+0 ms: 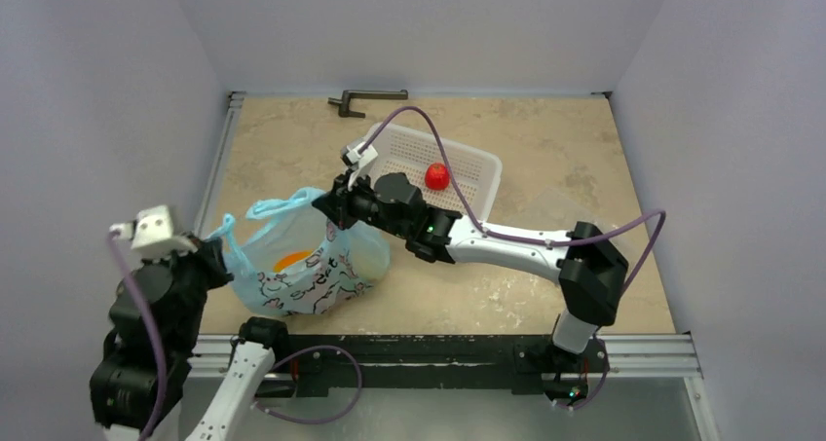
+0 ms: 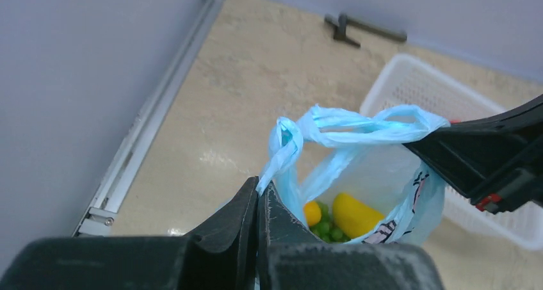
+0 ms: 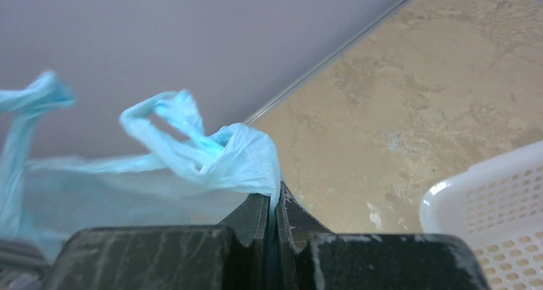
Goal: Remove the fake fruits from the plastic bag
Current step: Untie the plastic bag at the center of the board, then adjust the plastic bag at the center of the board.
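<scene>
The light blue plastic bag point(image 1: 302, 266) stands near the front left of the table, its mouth held open between both arms. My left gripper point(image 2: 259, 187) is shut on the bag's left handle point(image 2: 282, 146); from above it point(image 1: 224, 258) is at the bag's left edge. My right gripper point(image 3: 274, 197) is shut on the bag's right handle point(image 3: 237, 159), above the bag's far right side point(image 1: 326, 202). Inside the bag lie fake fruits: a yellow oblong one point(image 2: 355, 213), a smaller orange-yellow one point(image 2: 312, 212) and green grapes point(image 2: 328, 228). An orange patch point(image 1: 292, 260) shows through the bag.
A white perforated basket point(image 1: 468, 164) stands just right of the bag, with a small red fruit point(image 1: 437, 175) in it. A dark metal bracket point(image 1: 365, 98) lies at the back wall. A metal rail point(image 1: 219, 159) edges the table's left side.
</scene>
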Robot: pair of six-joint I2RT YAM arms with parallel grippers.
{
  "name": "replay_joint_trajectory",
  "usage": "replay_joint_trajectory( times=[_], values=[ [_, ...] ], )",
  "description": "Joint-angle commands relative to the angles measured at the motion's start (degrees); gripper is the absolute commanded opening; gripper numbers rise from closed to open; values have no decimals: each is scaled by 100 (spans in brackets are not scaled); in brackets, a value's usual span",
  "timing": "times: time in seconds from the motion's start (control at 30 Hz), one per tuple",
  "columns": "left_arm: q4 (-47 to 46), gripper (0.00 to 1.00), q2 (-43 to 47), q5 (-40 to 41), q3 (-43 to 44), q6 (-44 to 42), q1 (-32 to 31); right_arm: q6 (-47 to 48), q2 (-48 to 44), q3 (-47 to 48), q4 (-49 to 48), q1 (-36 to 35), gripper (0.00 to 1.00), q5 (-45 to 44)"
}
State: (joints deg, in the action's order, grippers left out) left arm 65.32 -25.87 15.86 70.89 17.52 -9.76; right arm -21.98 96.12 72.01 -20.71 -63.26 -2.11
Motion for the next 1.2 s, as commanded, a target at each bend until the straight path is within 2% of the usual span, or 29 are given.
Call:
replay_joint_trajectory(
  times=[0.0,0.1,0.17,0.3,0.4,0.5,0.57,0.63,0.77,0.9,1.03,1.17],
  values=[
    [-253,0,810,1297,205,403,27,-518,475,1016,-409,73,0,-726],
    [-447,0,1147,1062,-106,489,28,-609,841,1628,-416,187,0,-562],
    [-451,0,1238,738,-281,553,27,-571,1060,1965,-327,259,8,-307],
    [-359,0,1401,-144,-606,767,27,-336,1177,2329,358,297,37,-105],
    [-202,0,1438,-669,-785,967,27,-281,1241,2637,1397,297,57,52],
    [-76,0,1413,-1099,-876,1121,27,-516,1177,2811,2658,297,79,-539],
    [-46,0,1410,-1257,-873,1155,31,-806,1085,2865,3339,279,87,-816],
    [-14,0,1390,-1309,-838,1153,27,-1025,849,2591,3561,211,98,-952],
    [115,0,1328,-1319,-753,1134,27,-1529,335,1806,3540,83,99,-1059],
    [142,0,1317,-1344,-752,1128,27,-1821,34,1095,2994,-273,99,-1087],
    [259,0,1224,-1318,-716,1031,27,-1953,-100,793,2652,-467,99,-1476],
    [419,0,1173,-1328,-629,970,27,-1841,-351,410,2219,-475,99,-1322]
  ],
)
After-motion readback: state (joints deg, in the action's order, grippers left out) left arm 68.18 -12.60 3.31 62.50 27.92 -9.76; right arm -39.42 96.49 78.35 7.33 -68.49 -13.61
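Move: Both hands pinch the bag's handles. The bag's fruit-filled body lies about 6 cm back, 5 cm left and 20 cm below the right hand; from the left hand it is some 4 cm ahead, 10 cm right and 25 cm down. The white basket is roughly 18 cm ahead and 17 cm right of the right hand, 25 cm lower. Right hand pushes forward-left 7 cm, lets go, sinks back over bag; left, still pinching, rises back, then sinks right. ##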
